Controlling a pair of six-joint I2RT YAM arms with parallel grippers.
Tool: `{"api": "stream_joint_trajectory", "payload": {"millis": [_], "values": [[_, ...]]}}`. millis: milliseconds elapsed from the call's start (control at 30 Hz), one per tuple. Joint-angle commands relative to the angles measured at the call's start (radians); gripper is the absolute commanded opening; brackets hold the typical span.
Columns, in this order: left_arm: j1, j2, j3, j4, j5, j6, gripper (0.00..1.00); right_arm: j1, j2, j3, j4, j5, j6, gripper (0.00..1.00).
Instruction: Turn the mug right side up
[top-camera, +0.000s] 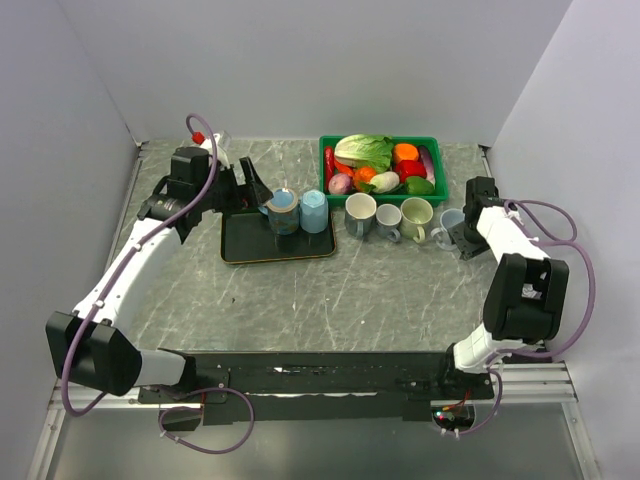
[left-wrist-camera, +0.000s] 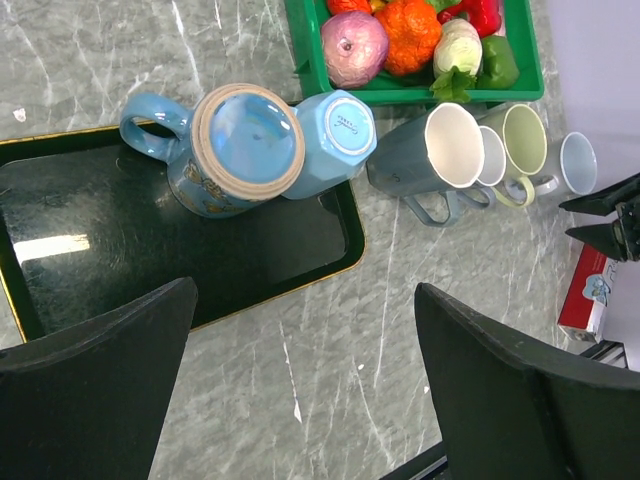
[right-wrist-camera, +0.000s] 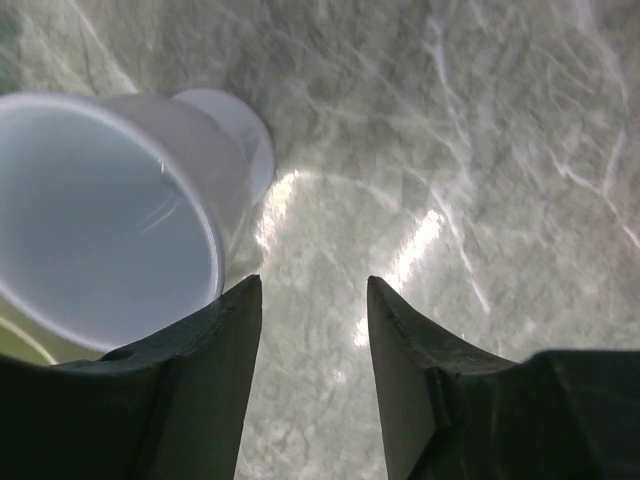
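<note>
A blue mug (top-camera: 282, 211) (left-wrist-camera: 245, 140) with a handle stands upside down on the black tray (top-camera: 245, 240) (left-wrist-camera: 100, 250), base up. A light blue cup (top-camera: 314, 210) (left-wrist-camera: 335, 130) stands upside down against it. My left gripper (top-camera: 255, 195) (left-wrist-camera: 305, 288) hovers open just left of and above them, with only table between its fingers. My right gripper (top-camera: 458, 238) (right-wrist-camera: 311, 282) is at the right end of the mug row. Its jaws stand partly open with nothing between them. A pale blue upright mug (top-camera: 449, 222) (right-wrist-camera: 110, 220) sits just outside its left finger.
A grey mug (top-camera: 360, 213), a small pale mug (top-camera: 388, 218) and a green mug (top-camera: 416, 215) stand upright in a row right of the tray. Behind them sits a green basket (top-camera: 325, 150) of vegetables. Walls close in the table on three sides.
</note>
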Motion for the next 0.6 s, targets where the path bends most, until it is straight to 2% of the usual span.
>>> {"api": "stream_joint_trajectory", "payload": {"millis": [0,133,233,333,500,567], "values": [[0.007,-0.004,0.035,0.004,0.0,-0.011,0.96,-0.033,0.062,0.042,0.11,-0.011,-0.053,0.51],[0.009,0.008,0.039,0.003,-0.005,-0.016,0.96,-0.041,0.092,0.048,0.16,-0.046,-0.099,0.5],[0.01,0.013,0.039,0.003,-0.011,-0.025,0.96,-0.041,0.073,0.031,0.176,-0.064,-0.122,0.53],[0.01,0.028,0.038,-0.006,-0.026,-0.037,0.96,-0.041,0.021,-0.001,0.178,-0.072,-0.133,0.65],[0.01,0.053,0.016,0.012,-0.038,-0.027,0.96,-0.041,-0.085,-0.055,0.129,-0.058,-0.135,0.73],[0.01,0.057,-0.023,0.065,-0.034,0.028,0.96,-0.041,-0.145,-0.069,0.118,-0.052,-0.141,0.78]]}}
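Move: The pale blue mug I am nudging stands upright about 5 cm ahead and 4 cm left of my right hand point, its middle some 2 cm lower. The green mug stands about 7 cm ahead and 12 cm left of that hand. From my wide-open left hand, the handled blue mug upside down on the tray lies roughly 6 cm ahead, 6 cm right and 20 cm below; the faceted blue mug stands some 6 cm farther right, level with it. With my right finger beside the pale mug, I push it farther out towards the row, going about 2.5 cm forward, 2 cm down and a little right. Then I spread the half-open fingers to about three quarters while lifting 2 cm and easing back 1 cm. Meanwhile my left hand begins sinking towards the handled blue mug, about 2 cm, fingers kept wide. ##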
